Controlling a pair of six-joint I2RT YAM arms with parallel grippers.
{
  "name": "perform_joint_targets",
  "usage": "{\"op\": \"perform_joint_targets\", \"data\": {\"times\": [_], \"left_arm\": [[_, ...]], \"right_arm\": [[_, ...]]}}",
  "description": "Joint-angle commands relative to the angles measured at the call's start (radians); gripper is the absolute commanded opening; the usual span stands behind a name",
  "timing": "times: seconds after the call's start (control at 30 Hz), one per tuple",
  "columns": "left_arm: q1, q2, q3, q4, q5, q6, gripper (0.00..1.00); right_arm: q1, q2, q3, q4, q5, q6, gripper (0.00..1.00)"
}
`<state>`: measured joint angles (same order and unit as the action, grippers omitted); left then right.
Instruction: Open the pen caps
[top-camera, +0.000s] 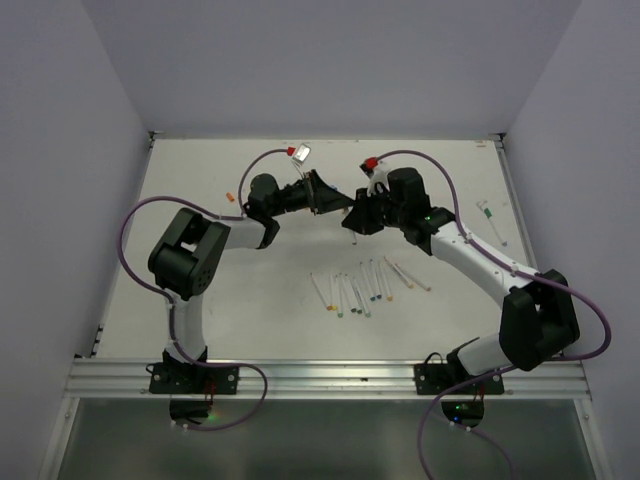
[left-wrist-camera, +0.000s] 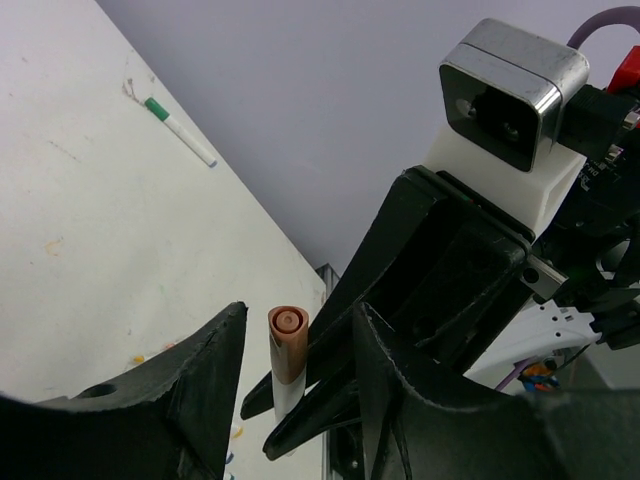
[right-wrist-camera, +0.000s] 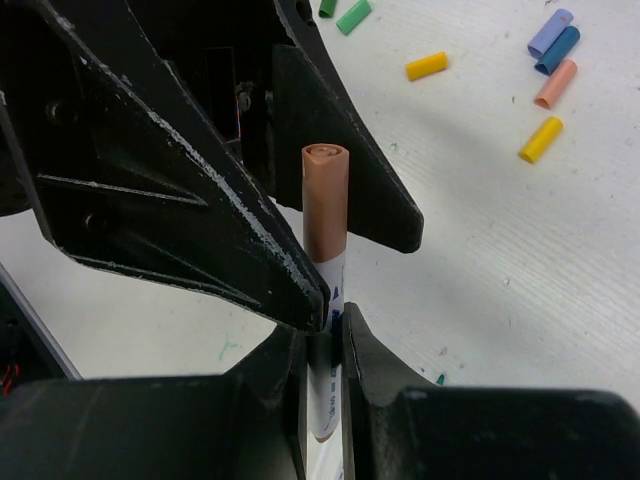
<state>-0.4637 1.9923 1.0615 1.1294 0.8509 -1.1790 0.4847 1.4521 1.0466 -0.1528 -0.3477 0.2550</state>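
A white pen (right-wrist-camera: 325, 400) with a brown-orange pen cap (right-wrist-camera: 325, 200) stands upright between the two grippers above the table. My right gripper (right-wrist-camera: 322, 330) is shut on the white barrel below the cap. My left gripper (left-wrist-camera: 300, 315) is open, its fingers (left-wrist-camera: 190, 400) standing on either side of the cap (left-wrist-camera: 288, 345) with a gap on each side. In the top view the two grippers, left (top-camera: 325, 195) and right (top-camera: 355, 215), meet at mid table. Several more pens (top-camera: 365, 285) lie in a row nearer the arm bases.
Several loose caps lie on the table in the right wrist view: yellow (right-wrist-camera: 426, 66), green (right-wrist-camera: 352, 17), blue (right-wrist-camera: 550, 32), peach (right-wrist-camera: 555, 83). A single green-capped pen (left-wrist-camera: 180, 130) lies near the right table edge (top-camera: 505, 200). A small orange piece (top-camera: 230, 197) lies at the left.
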Motion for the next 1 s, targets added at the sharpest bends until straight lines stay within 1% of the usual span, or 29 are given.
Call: {"op": "perform_joint_targets", "data": {"times": [0.0,0.1,0.3,0.4,0.43,0.47,0.5,0.63,0.67,0.7,0.73,0.8,0.83,0.87,0.9,0.93,0.97], "left_arm": [[0.003,-0.044,-0.011,0.049,-0.009,-0.005,0.50],[0.004,-0.050,-0.012,0.040,-0.012,0.004,0.48],[0.011,-0.059,-0.018,0.043,-0.015,0.007,0.35],[0.011,-0.061,-0.020,0.056,-0.012,0.005,0.24],[0.011,-0.059,-0.018,0.056,-0.012,0.005,0.16],[0.011,-0.059,-0.018,0.058,-0.010,0.005,0.12],[0.011,-0.058,-0.020,0.061,-0.012,0.004,0.00],[0.011,-0.070,-0.038,0.101,-0.018,0.001,0.00],[0.014,-0.081,-0.046,0.102,-0.045,0.011,0.00],[0.017,-0.092,-0.040,0.066,-0.064,0.033,0.00],[0.022,-0.117,-0.022,-0.073,-0.085,0.106,0.00],[0.048,-0.131,0.057,-0.193,-0.171,0.186,0.00],[0.065,-0.116,0.083,-0.244,-0.200,0.199,0.00],[0.109,-0.098,0.116,-0.215,-0.226,0.162,0.00],[0.137,-0.061,0.126,-0.165,-0.239,0.056,0.00],[0.163,-0.041,0.144,-0.110,-0.242,0.020,0.00],[0.199,-0.023,0.211,-0.127,-0.253,0.006,0.00]], "right_arm": [[0.003,-0.022,-0.003,0.032,0.026,0.001,0.00],[0.003,-0.024,-0.008,0.027,0.023,-0.003,0.00],[0.003,-0.036,-0.019,0.009,0.032,-0.011,0.00],[0.005,-0.036,-0.025,0.015,0.035,-0.007,0.00],[0.003,-0.036,-0.023,0.019,0.035,-0.003,0.00],[0.005,-0.033,-0.020,0.021,0.030,-0.002,0.00],[0.005,-0.030,-0.014,0.019,0.030,0.001,0.00],[0.005,-0.026,-0.005,0.018,0.036,0.009,0.00],[0.005,-0.024,-0.005,0.007,0.039,0.006,0.00],[0.006,-0.025,-0.007,-0.011,0.058,0.004,0.00],[0.006,-0.030,-0.023,-0.040,0.065,0.003,0.00],[0.011,-0.047,-0.052,-0.057,0.079,0.004,0.00],[0.014,-0.059,-0.089,-0.060,0.104,0.009,0.00],[0.015,-0.076,-0.105,-0.060,0.108,0.012,0.00],[0.015,-0.079,-0.124,-0.065,0.108,0.015,0.00],[0.017,-0.079,-0.128,-0.077,0.108,0.013,0.00],[0.020,-0.079,-0.131,-0.091,0.114,0.012,0.00]]}}
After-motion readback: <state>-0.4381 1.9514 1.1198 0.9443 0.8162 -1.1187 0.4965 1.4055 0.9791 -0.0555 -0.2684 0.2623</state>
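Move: The brown cap of the pen stands between the left hand's parted fingertips, its middle barely 1 cm below and 1 cm right of the hand point. The right hand already grips the white body; from it the cap is about 4 cm up, 2 cm forward and 2 cm left. On the table, some 20 cm below the left hand, a loose yellow cap lies about 14 cm ahead, and the row of open pens about 12 cm back, straight behind. The left fingers close from half open and pinch the brown cap end, the hand sinking barely half a centimetre meanwhile; then, still shut, they draw it forward and a little up, about 2 cm. The right hand keeps its grip on the pen body, sags half a centimetre or so, and at the last edges forward and up about a centimetre, tipping up some 5 degrees. ##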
